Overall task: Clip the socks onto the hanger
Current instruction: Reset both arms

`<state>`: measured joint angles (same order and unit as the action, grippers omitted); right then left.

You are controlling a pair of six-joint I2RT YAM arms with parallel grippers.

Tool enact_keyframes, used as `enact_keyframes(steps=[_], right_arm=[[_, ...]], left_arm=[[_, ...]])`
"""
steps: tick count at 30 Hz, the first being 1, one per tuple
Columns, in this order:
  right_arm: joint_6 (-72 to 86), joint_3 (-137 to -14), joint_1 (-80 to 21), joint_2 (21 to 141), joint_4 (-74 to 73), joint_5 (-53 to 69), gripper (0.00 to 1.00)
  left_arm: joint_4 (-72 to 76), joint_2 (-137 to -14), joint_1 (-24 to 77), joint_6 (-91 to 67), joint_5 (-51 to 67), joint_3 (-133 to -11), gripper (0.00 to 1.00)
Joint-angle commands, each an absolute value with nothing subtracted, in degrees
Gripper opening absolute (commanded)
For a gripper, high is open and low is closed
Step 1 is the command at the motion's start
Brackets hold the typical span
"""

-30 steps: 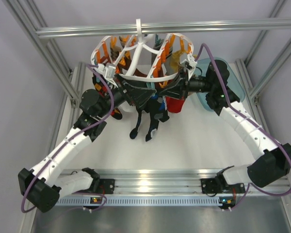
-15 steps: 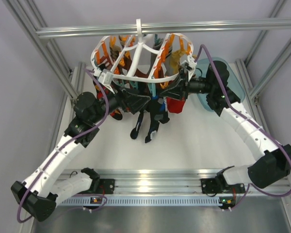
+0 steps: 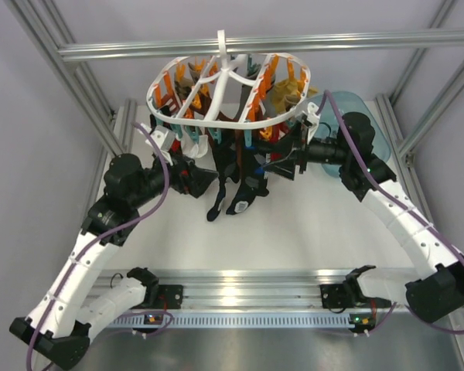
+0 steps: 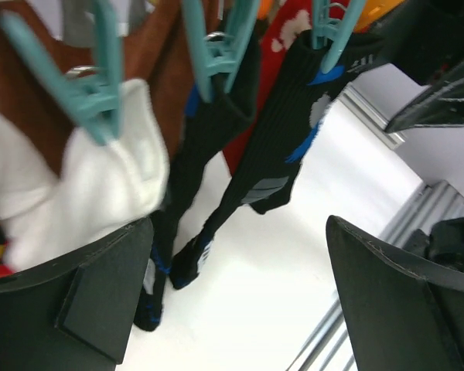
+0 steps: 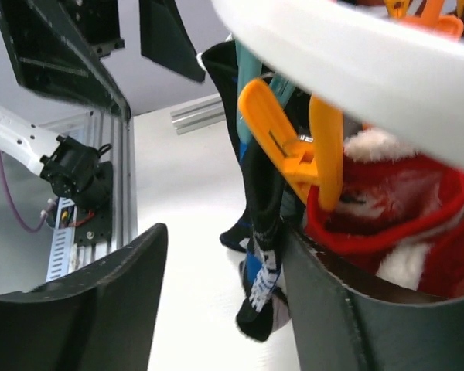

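Note:
The white ring hanger [image 3: 216,97] hangs from the top bar, with orange and teal clips under its rim. Two dark socks [image 3: 243,193] with blue and white patches dangle below it. In the left wrist view each sock [image 4: 282,147] is pinched at the cuff by a teal clip [image 4: 216,54]. My left gripper [image 3: 209,176] is open just left of the socks with nothing between its fingers [image 4: 69,301]. My right gripper [image 3: 288,158] is open at their right side. One sock [image 5: 263,224] hangs beside its right finger [image 5: 348,325], below an orange clip [image 5: 294,147].
A white sock [image 4: 85,193] and a red sock [image 5: 387,209] hang from neighbouring clips, along with other coloured socks. A translucent blue bin [image 3: 363,116] stands at the back right. Metal frame posts and the top bar [image 3: 332,39] enclose the table.
My right gripper has opened from shut and drawn slightly right. The left arm has pulled back to the left, away from the socks. The hanger has swung back to hang more level.

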<state>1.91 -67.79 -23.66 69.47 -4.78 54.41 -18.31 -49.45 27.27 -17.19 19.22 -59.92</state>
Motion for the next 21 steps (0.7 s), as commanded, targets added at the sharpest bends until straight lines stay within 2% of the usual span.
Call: enact_keyframes(steps=[1, 2, 6, 7, 10, 11, 17, 21], right_arm=[[0.44, -66.27, -22.94, 65.22, -8.51, 51.77, 0.62], [-0.34, -65.14, -22.94, 63.56, -9.22, 51.42, 0.67], [-3.51, -61.53, -22.85, 58.37, -11.95, 48.96, 0.75], [-3.69, -59.78, -22.85, 55.92, -12.3, 48.17, 0.82], [-4.39, -57.4, -22.41, 52.66, -13.8, 45.62, 0.92], [-4.22, -56.0, -22.24, 50.56, -14.15, 44.75, 0.99], [-2.56, -54.93, -21.71, 47.11, -21.43, 28.09, 1.0], [-0.7, -51.51, -17.59, 45.45, -23.91, 21.11, 1.0]], left_arm=[[-21.79, -45.89, 24.62, -12.92, 17.49, -61.53, 0.98], [-22.23, -44.4, 22.78, -12.83, 17.84, -61.26, 0.98], [-23.73, -39.74, 18.2, -12.39, 18.19, -59.16, 0.98], [-25.04, -38.68, 16.71, -11.61, 18.37, -58.89, 0.98], [-27.94, -35.86, 14.68, -9.85, 16.97, -58.62, 0.98], [-28.91, -35.51, 13.02, -7.93, 16.44, -58.71, 0.98], [-42.96, -40.68, 7.92, -2.02, 4.52, -63.27, 0.98], [-51.13, -47.1, 5.63, 0.61, -3.77, -64.86, 0.98]])
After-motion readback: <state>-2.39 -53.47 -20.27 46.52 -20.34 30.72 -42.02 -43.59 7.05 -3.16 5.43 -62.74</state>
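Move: Just left of the right hand hang the black socks, about 6 cm left, 1 cm ahead and 6 cm lower at their middle; the yellow clip is roughly 2 cm ahead, 3 cm left and 3 cm up, and the red stocking some 6 cm ahead and 1 cm right, at about hand height. From the left hand the black socks lie about 11 cm right, 4 cm ahead and 6 cm lower, the white sock roughly 6 cm ahead and 2 cm left. Backing out from the clipped black socks, both arms part sideways: the left hand, empty and wide open, sweeps some 15 cm left, rising slightly, then sinking, while turning about 30 degrees counter-clockwise and dipping its fingertips. The right hand opens from half to full, going right and down and first back about 5 cm, then a little forward, turning clockwise. ##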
